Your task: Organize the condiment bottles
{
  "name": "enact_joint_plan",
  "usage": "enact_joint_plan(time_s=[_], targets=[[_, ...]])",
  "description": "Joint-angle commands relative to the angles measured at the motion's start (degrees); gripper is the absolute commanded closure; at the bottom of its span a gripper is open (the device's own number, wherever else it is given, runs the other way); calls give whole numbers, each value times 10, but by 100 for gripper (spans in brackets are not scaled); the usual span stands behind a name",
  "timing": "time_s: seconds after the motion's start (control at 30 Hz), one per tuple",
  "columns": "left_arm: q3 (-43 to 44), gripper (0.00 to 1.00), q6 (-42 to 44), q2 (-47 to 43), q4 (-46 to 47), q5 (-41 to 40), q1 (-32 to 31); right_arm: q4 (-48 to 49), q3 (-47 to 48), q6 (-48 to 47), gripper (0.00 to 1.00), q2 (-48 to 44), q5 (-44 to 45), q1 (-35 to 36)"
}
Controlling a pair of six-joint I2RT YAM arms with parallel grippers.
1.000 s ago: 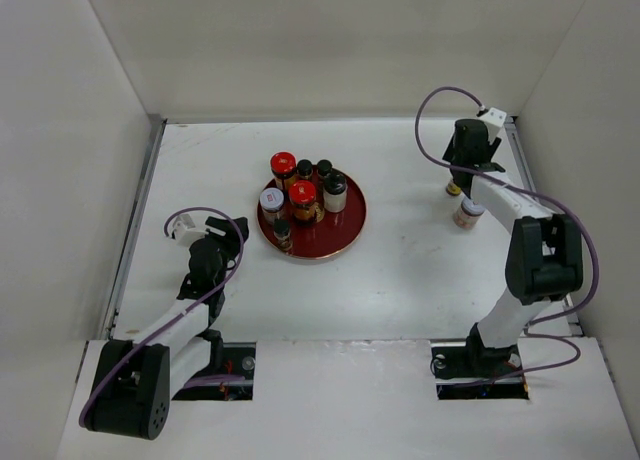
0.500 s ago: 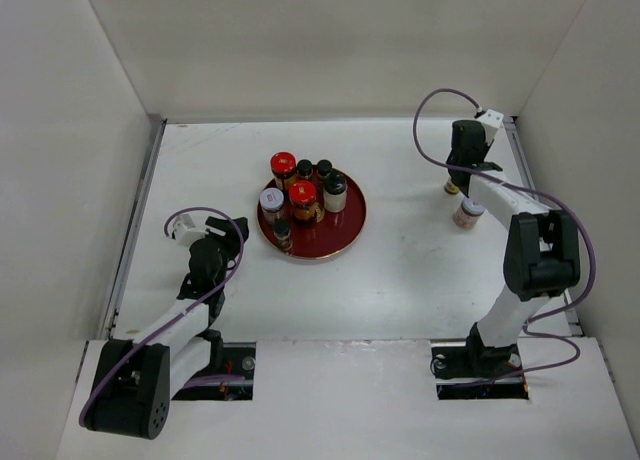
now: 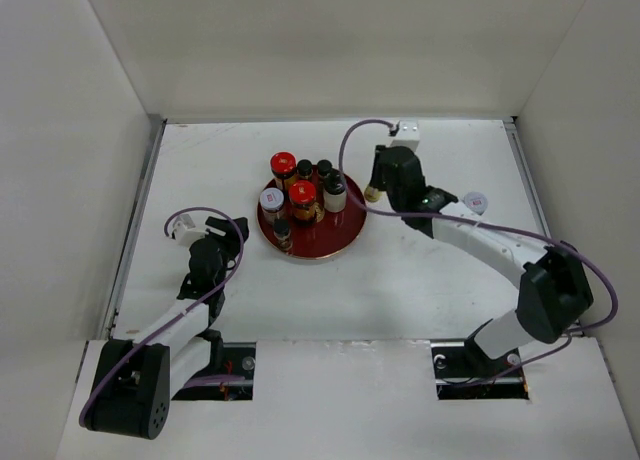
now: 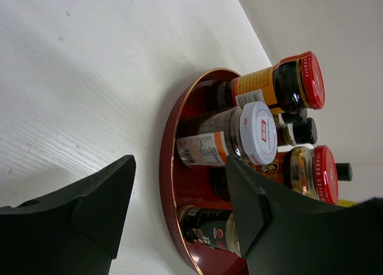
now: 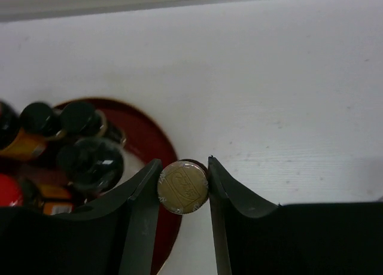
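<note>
My right gripper (image 3: pixel 378 189) (image 5: pixel 184 185) is shut on a small bottle with a yellowish cap (image 5: pixel 183 186) (image 3: pixel 373 192), held upright just off the right rim of the red tray (image 3: pixel 346 236) (image 5: pixel 151 136). Several condiment bottles stand on the tray. Among them are two red-lidded jars (image 3: pixel 283 164) (image 3: pixel 302 192), a white-lidded jar (image 3: pixel 271 198) (image 4: pixel 242 133) and black-capped bottles (image 3: pixel 324 167) (image 5: pixel 82 116). A white-lidded jar (image 3: pixel 476 201) stands alone on the table at the right. My left gripper (image 3: pixel 232 233) (image 4: pixel 179 164) rests open left of the tray, holding nothing.
White walls close the table on the left, back and right. The right arm (image 3: pixel 480 238) stretches across the right half of the table, with its cable looping above. The tray's near right part is bare.
The right gripper closed on the yellow-capped bottle at the back right and swung left with it to the tray's right side. The left arm has not moved.
</note>
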Motion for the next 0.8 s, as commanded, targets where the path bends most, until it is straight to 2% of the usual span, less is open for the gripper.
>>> enact_joint_plan(time_s=[0.0,0.1,0.27,0.67,0.77], targets=[[4,40,5,-6,28,1,2,35,-16,-6,68,-24,4,52],[5,40,6,-3,29,-6,-2,46,-26,0,68,-24,2,104],[7,40,7,-1,29,-6,-4,118,-37,-5,68,5,-7,178],[3,40,7,-12,25,-6,0,145,12,-30,64,114,22,263],[4,40,4,-2,29,0,0,158,10,-48,58,126,55,278]])
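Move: The right hand already holds the yellow-capped bottle; its spot, the empty front part of the red tray, lies about 19 cm left, 10 cm back and 14 cm below. Around that spot, the red-lidded jar is some 8 cm farther out, the small black-capped bottle 8 cm to the left and level with it, and the white bottle 7 cm right and 11 cm farther out. From the left hand the spot is roughly 20 cm right, 5 cm back and 8 cm lower. Right hand carries the bottle left about 19 cm, back and down, to the tray's front, turning counter-clockwise 25 degrees. ##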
